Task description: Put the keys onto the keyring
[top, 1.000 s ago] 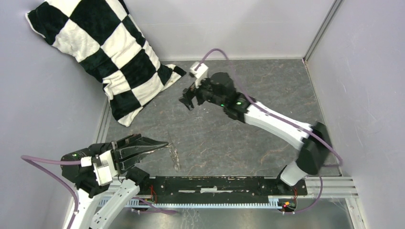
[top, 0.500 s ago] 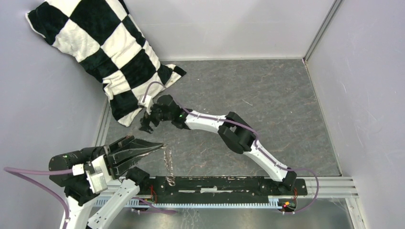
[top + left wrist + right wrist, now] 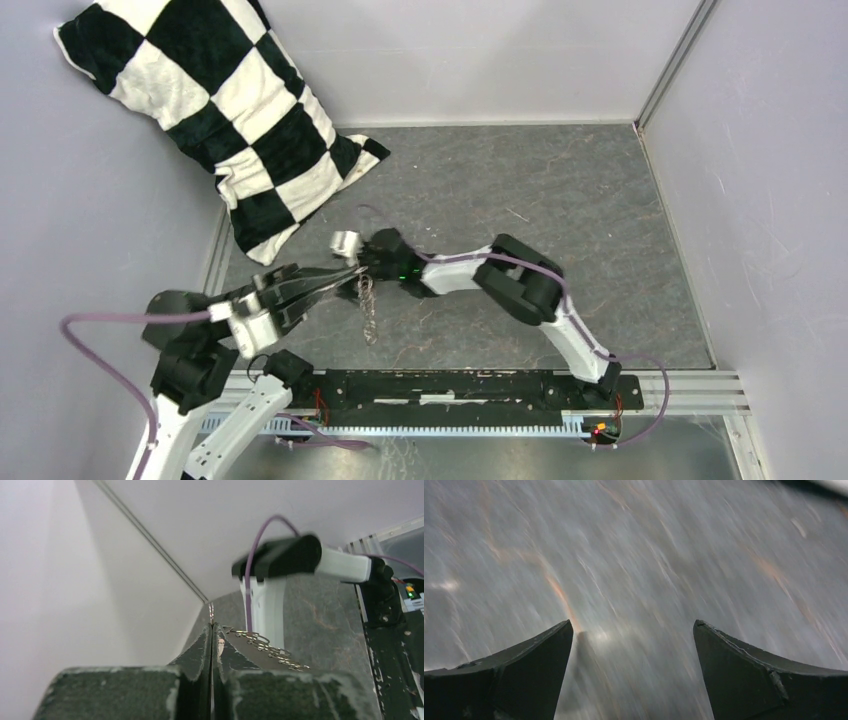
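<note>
In the top view my left gripper (image 3: 343,271) is shut on the keyring (image 3: 367,306), which dangles below its tips as a thin silvery strand above the grey floor. The left wrist view shows the jaws pressed together on the ring's thin wire (image 3: 212,614), with a row of small metal pieces (image 3: 265,649) strung to the right. My right arm's wrist (image 3: 386,257) sits right beside the left fingertips. My right gripper (image 3: 633,630) is open over blurred floor, with nothing between its fingers. The keys are out of view.
A black-and-white checked pillow (image 3: 200,110) leans in the back left corner. Pale walls enclose the grey floor (image 3: 560,200) on three sides. A black mounting rail (image 3: 470,385) runs along the near edge between the arm bases.
The right arm swung from the pillow's corner down to the left fingertips. The left gripper moved away from the rail, still shut, with the keyring swinging under it.
</note>
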Tool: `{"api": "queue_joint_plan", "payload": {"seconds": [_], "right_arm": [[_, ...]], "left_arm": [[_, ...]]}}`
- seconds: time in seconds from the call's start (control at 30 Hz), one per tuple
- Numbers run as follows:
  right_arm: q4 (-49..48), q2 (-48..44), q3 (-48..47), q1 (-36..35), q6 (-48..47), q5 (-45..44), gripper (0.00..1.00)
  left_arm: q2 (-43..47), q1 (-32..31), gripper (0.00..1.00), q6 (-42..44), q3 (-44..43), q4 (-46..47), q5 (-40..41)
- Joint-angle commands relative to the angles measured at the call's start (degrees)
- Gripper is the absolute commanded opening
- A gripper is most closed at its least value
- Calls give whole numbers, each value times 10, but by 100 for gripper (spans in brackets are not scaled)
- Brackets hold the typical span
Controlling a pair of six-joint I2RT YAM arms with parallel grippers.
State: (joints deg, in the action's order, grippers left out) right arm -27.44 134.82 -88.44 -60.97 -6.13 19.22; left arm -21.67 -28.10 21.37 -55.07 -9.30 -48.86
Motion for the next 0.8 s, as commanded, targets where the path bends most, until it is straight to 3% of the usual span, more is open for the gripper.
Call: {"api": "queue_joint_plan", "payload": {"seconds": [0.0, 0.2, 0.37, 0.53, 0.77], "right_arm": [[-173, -188, 224, 71, 33, -109, 98], [-148, -384, 426, 162, 60, -252, 98], [-125, -521, 531, 199, 60, -333, 98], [-146, -617, 610, 214, 77, -313, 98], [-139, -673, 671, 213, 88, -260, 98]], "left_arm": [[-53, -2, 2, 48, 20, -17, 20], [-91, -2, 2, 93, 71, -80, -79], [-138, -2, 2, 189, 151, -93, -83], [-229, -2, 2, 323, 179, -128, -96], [-347, -6, 2, 476, 216, -141, -83]]}}
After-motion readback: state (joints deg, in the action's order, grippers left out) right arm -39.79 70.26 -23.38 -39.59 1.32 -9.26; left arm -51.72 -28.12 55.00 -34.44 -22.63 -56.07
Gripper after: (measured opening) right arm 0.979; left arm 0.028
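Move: The keyring bundle with its grey plate is already gripped by the left fingers, its middle about 5 cm back, 1 cm right and 5 cm below them. It is headed for the bare table some 9 cm ahead, 5 cm right and 44 cm below the left hand; the black rail lies roughly 13 cm back and 16 cm right of that hand. From the empty, open right hand the bundle is about 20 cm back, 12 cm right and 35 cm up. The keyring bundle is brought down towards the table by nearly 30 cm in the shut left fingers, also drifting some 9 cm forward, while that wrist tips the fingertips downward, about 40 degrees in all. The right hand, wide open, sweeps some 35 cm right and rises about 10 cm, arcing forward then partly back as it swings clockwise. ##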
